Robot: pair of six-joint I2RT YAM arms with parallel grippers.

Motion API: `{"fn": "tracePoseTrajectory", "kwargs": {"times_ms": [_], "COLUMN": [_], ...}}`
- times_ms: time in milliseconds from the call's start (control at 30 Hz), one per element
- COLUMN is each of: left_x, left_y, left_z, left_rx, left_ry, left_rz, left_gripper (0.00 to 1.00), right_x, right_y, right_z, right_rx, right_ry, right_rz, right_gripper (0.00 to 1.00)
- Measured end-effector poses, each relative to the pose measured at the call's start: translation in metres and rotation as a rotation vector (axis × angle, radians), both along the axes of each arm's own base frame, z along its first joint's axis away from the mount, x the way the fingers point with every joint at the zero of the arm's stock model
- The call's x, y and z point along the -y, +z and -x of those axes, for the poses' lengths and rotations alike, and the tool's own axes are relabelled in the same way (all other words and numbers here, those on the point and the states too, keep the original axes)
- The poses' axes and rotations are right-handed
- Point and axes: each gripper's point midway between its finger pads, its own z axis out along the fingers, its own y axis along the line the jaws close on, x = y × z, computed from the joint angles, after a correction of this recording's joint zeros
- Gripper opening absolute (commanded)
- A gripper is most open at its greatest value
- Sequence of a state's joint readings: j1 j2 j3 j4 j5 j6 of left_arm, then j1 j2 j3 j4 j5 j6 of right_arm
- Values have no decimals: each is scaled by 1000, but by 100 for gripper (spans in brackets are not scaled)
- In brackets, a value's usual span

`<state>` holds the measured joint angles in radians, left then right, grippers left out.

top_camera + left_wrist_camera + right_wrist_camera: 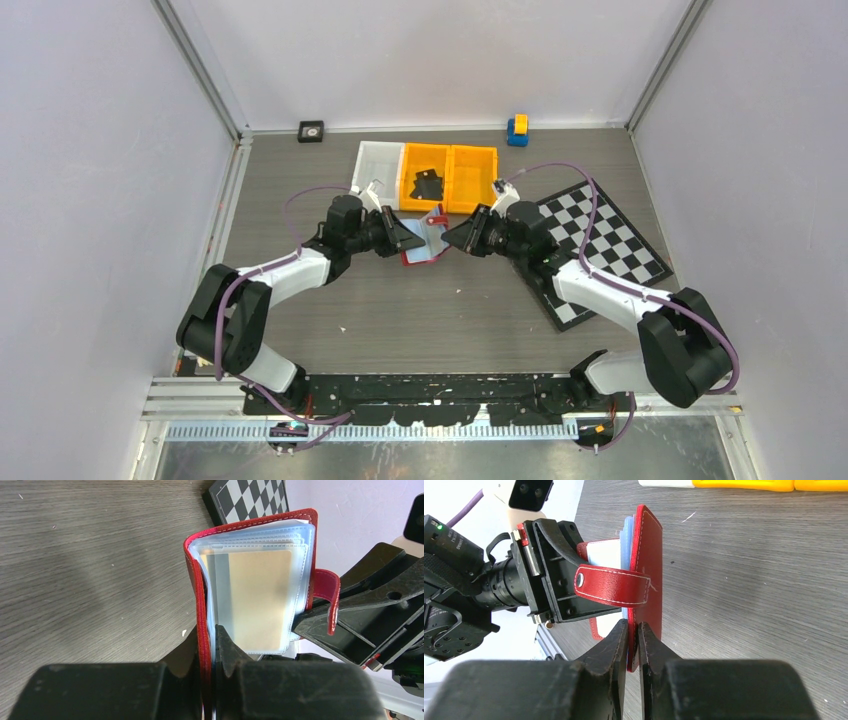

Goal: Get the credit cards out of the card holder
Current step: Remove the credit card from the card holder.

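The red card holder (428,242) is held up between both grippers over the middle of the table. In the left wrist view it stands open (196,580), with pale clear sleeves and one tan credit card (260,597) inside a sleeve. My left gripper (209,631) is shut on one red cover and sleeve edge. My right gripper (633,626) is still part open around the other red cover (649,555), just below the snap tab (611,585). In the top view the left gripper (408,240) and right gripper (452,240) face each other. Other cards are hidden.
Two orange bins (470,165) and a white tray (378,162) stand behind the wallet, with a black object (427,184) in one bin. A chequered board (600,250) lies at the right. A blue-yellow toy (517,129) and a small black square (311,131) sit by the back wall.
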<state>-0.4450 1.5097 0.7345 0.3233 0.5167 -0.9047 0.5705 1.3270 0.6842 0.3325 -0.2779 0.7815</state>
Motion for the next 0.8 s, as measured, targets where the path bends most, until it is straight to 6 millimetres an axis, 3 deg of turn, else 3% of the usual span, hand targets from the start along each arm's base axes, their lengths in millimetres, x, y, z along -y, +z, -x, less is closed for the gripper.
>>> {"fn": "tracePoseTrajectory", "kwargs": {"times_ms": [133, 233, 633, 800], "left_x": [0, -1, -2, 0], "left_y": [-1, -2, -4, -6], "left_z": [0, 0, -1, 1], "left_rx": [-2, -8, -8, -12], "left_ry": [0, 4, 12, 6], "left_rz": [-2, -6, -15, -17], "left_gripper": [0, 1, 1, 1], "right_x": [1, 0, -3, -4], "right_y": [-6, -10, -19, -22], "right_z": [0, -2, -2, -1], "right_rx": [-13, -26, -54, -61], "right_ry": [-2, -2, 18, 26], "right_rz": [15, 29, 47, 48], "right_gripper": [17, 29, 57, 61]}}
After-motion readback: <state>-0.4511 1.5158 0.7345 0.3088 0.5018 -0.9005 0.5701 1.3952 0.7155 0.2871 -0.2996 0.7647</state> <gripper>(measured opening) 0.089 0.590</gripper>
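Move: The right hand's nearly shut fingertips are at the free edge of the card holder, with the credit card in its clear sleeve about 3 cm to their left, 1 cm ahead and 2 cm higher. The red strap arches some 3 cm ahead, 1 cm left and 3 cm above them; the orange trays lie about 13 cm straight ahead, some 14 cm lower. From the left hand, gripping the holder, the card is roughly 3 cm right, 1 cm ahead and 3 cm up. The right fingers let go of the holder's free edge, spreading from nearly shut to more than half open, one finger on the sleeve side and the other outside the red cover. With them the right hand sinks about 2 cm down along that edge, its tips tilting down slightly. The left fingers keep their grip on the holder, nearly still. ##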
